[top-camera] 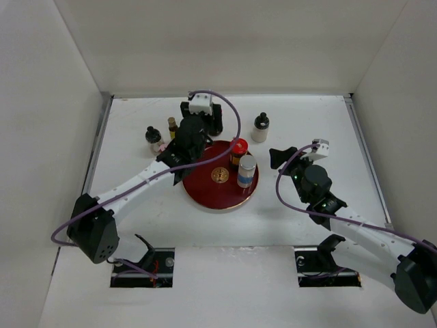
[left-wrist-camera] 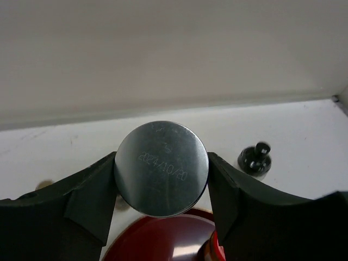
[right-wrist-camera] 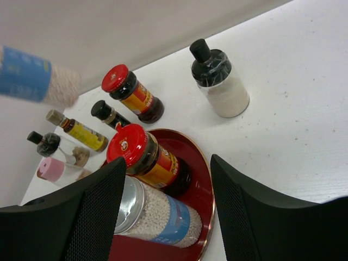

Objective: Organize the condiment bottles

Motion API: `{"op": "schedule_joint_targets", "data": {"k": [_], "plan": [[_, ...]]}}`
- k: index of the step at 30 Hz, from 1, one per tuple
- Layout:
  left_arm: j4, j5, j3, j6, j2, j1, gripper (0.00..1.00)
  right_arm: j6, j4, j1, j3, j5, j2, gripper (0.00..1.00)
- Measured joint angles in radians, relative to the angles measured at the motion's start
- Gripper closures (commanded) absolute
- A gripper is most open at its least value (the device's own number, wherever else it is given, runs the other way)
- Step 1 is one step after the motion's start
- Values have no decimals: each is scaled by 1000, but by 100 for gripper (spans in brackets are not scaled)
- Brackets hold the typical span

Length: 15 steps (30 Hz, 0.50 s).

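My left gripper (top-camera: 201,117) is shut on a silver-capped, blue-banded shaker (left-wrist-camera: 161,167), held above the table behind the round dark-red tray (top-camera: 205,195); the shaker also shows in the right wrist view (right-wrist-camera: 27,76). On the tray stand a red-capped dark jar (top-camera: 239,150) and a second silver-capped shaker (top-camera: 246,171). My right gripper (top-camera: 281,158) is open and empty, right of the tray, facing these two. A black-capped white bottle (top-camera: 260,128) stands behind the tray. At the back left are a second red-capped jar (right-wrist-camera: 130,92), a small black-capped bottle (right-wrist-camera: 106,113), a slim yellow bottle (top-camera: 173,126), another black-capped bottle (top-camera: 153,137) and a pink-capped one (right-wrist-camera: 51,168).
White walls close the table at the back and both sides. Two dark rectangular openings (top-camera: 143,268) lie at the near edge by the arm bases.
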Motion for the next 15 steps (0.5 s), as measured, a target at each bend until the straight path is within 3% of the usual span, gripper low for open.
{"op": "schedule_joint_targets", "data": {"k": [7, 15], "plan": [[-42, -10, -243, -87, -23, -4, 67, 0, 1, 9, 0, 0, 8, 32], [-10, 30, -269, -156, 58, -8, 67, -3, 1, 13, 0, 0, 14, 32]]}}
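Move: The left gripper, already holding a silver-lidded bottle, is high above the tray: the tray's centre lies about 27 cm below it, some 5 cm back and 3 cm right. On the tray, the red-capped jar is about 10 cm to this hand's right and level with it; the second silver-lidded bottle is 12 cm right and 8 cm back. The small black-capped bottle stands 10 cm ahead and 5 cm left. From the idle right hand, the tray's centre is some 24 cm left, 5 cm ahead and 15 cm below. Lower the left gripper about 15 cm towards the open part of the tray left of the red-capped jar, fast at first and easing off near the end, drawing back only some 2 cm on the way. Let the fingers tip downward by roughly 15 degrees, and keep their grip on the silver-lidded bottle throughout. ##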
